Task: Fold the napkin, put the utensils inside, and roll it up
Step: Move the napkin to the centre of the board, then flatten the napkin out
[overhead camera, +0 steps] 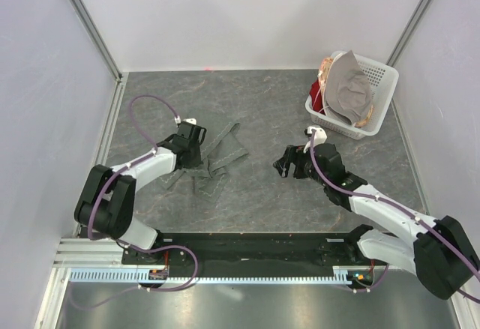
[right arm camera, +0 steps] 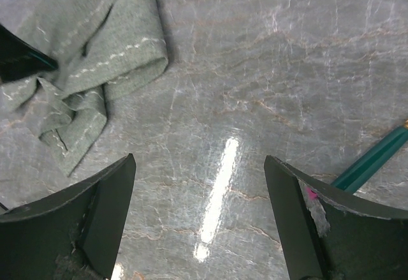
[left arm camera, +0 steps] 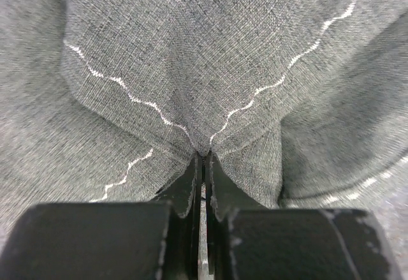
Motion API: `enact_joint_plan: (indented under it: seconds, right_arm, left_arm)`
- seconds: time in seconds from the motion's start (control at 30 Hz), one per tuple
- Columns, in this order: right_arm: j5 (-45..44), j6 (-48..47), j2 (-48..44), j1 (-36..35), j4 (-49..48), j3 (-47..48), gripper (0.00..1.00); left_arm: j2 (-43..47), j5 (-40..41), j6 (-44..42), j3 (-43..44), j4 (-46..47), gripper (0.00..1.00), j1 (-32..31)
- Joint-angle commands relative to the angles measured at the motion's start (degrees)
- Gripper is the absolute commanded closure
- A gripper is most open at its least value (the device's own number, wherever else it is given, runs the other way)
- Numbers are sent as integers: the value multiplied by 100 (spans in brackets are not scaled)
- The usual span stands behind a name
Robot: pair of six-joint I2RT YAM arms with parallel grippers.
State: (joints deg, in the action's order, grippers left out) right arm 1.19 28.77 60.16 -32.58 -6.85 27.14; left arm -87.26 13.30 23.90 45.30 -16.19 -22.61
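Observation:
The napkin [overhead camera: 217, 157] lies crumpled on the table, left of centre. It is dark grey-green with a light stitched hem. My left gripper [overhead camera: 199, 148] is shut on a fold of it. In the left wrist view the cloth [left arm camera: 191, 69] fills the frame and the jaws [left arm camera: 203, 155] pinch it where two hem lines meet. My right gripper [overhead camera: 285, 165] is open and empty, low over bare table to the right of the napkin. In the right wrist view [right arm camera: 199, 160] the napkin [right arm camera: 95, 57] is at upper left. Only the spoon's teal handle [right arm camera: 373, 162] shows, by the right finger; its bowl is out of view.
A white basket [overhead camera: 379, 93] with a pale grey-beige cloth [overhead camera: 349, 89] and red and orange items stands at the back right. The table [overhead camera: 262, 104] is dark marbled grey, with walls on three sides. Bare surface lies between the two grippers.

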Motion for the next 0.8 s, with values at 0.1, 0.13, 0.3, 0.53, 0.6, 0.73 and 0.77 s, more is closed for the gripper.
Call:
enact_joint_plan:
  seconds: [0.1,0.13,0.3,0.53,0.6,0.73,0.77]
  right_arm:
    - [-66,-118,601,-126,-44,590,9]
    - [-49,-109,689,-143,-44,730,9]
    - [22,-92,1445,-485,-27,1258,9]
    - [13,172,2596,-1242,-387,2048,9]
    - [-66,234,3070,-1417,-343,2269,10]
    - [-84,348,3704,-1523,-194,2805,10]
    - [-84,348,3852,-1523,-141,2876,10]
  left_arm:
    - [991,32,-157,918,-850,98,2]
    - [1053,24,-201,1024,-982,98,28]
    - [1317,-240,-561,1613,-1615,98,265]
    - [1353,-1591,-773,1491,-1748,98,828]
    - [1300,-1734,-860,1359,-1756,98,890]
    - [1229,-2032,-948,1210,-1756,95,1083]
    - [1212,-2068,-966,1183,-1748,94,1109]
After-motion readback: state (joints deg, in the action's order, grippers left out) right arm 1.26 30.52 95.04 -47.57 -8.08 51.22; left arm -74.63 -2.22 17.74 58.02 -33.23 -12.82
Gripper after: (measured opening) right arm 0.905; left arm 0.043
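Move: The left hand already pinches the napkin on the board. The board's centre lies about 20 cm to its right and 4 cm ahead, and the napkin's loose right flap about 10 cm right, 3 ahead. From the open right hand that flap is some 16 cm left, 5 cm ahead and 9 below. The spoon stands about 8 cm right and 4 ahead of the right hand, also 9 below. Straight up, with a slight forward swing that it takes back, the left hand lifts its still-pinched fold of napkin about 14 cm, then eases down some 3 cm, fingers staying shut. Meanwhile the right hand, wide open, sweeps about 14 cm left towards the napkin's right flap, sinking some 4 cm mostly late on and turning about 15 degrees counter-clockwise; no touch can be seen yet. ##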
